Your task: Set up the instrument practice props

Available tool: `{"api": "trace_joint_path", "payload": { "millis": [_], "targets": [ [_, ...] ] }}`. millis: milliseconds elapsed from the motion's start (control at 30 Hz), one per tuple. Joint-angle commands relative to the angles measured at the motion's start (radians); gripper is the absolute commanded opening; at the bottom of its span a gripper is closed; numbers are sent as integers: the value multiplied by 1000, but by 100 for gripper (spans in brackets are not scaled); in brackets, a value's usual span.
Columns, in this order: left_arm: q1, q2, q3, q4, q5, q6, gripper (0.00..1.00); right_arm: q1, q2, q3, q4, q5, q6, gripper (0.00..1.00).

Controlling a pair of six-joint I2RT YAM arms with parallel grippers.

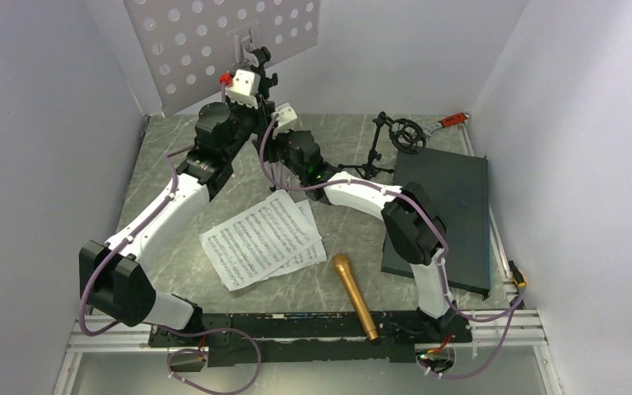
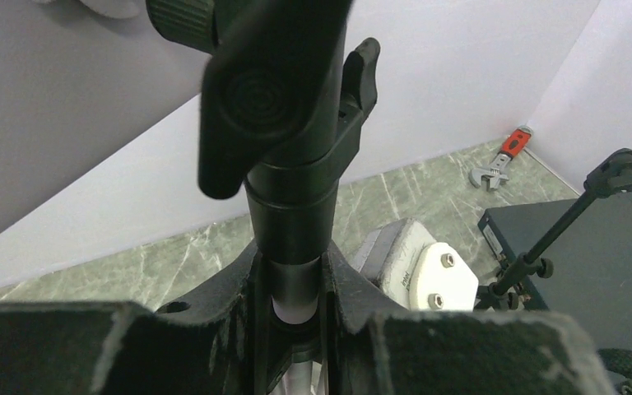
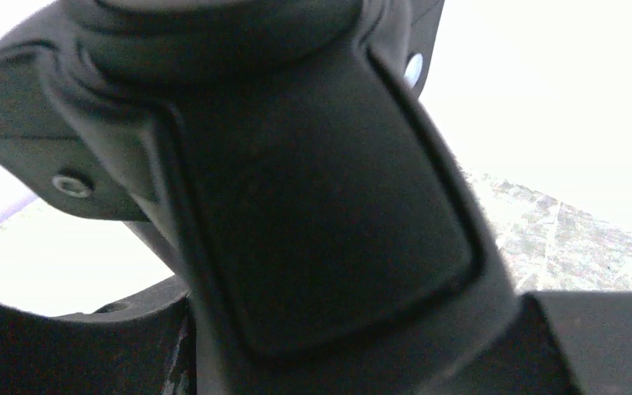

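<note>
The music stand's pale lilac perforated desk [image 1: 214,37] rises at the back of the table. In the left wrist view, my left gripper [image 2: 292,288] is shut on the stand's pole [image 2: 292,271], just under a black collar with a clamp knob [image 2: 251,90]. From above, the left gripper [image 1: 255,74] sits below the desk. My right gripper [image 3: 337,329] is shut on a black clamp part [image 3: 313,206] of the stand, which fills its view. Two music sheets [image 1: 263,239] lie mid-table. The gold microphone [image 1: 354,295] lies near the front. The black mic stand [image 1: 395,140] stands at the back right.
A dark grey slab [image 1: 444,214] lies along the right side, under the right arm's elbow. A red-handled wrench [image 1: 453,121] rests in the back right corner. White walls close in the table on three sides.
</note>
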Motion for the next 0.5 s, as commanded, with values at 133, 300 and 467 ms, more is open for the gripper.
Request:
{"api": "trace_joint_path", "payload": {
  "millis": [133, 300, 467],
  "targets": [
    [-173, -142, -19, -37, 329, -88, 3, -71, -54, -20, -150, -52, 48, 61],
    [-177, -142, -21, -50, 333, -82, 3, -71, -88, -47, -154, -86, 61, 83],
    [-181, -145, -20, -61, 319, -70, 3, -72, -140, -83, -151, -115, 64, 97]
  ]
}}
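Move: The left hand already grips the music stand's neck, with the stand's feet about 35 cm straight below it and the perforated desk's middle some 8 cm ahead, 6 cm left and 15 cm up. The right hand still holds the stand's hub between its fingers. From the right hand, the sheet music lies about 17 cm back, 6 cm left and 22 cm down; the black mini stand is roughly 28 cm right, 3 cm ahead and 15 cm lower. Keeping its grip on the neck, the left hand draws the upright music stand about 3 cm back towards the robot at almost unchanged height, easing slightly right towards the end. The right hand first backs off with it, then opens its fingers from half to nearly wide and lets go of the hub, slipping some 2.5 cm right, 1.5 cm back and a little down while its fingers tip down a few degrees. ##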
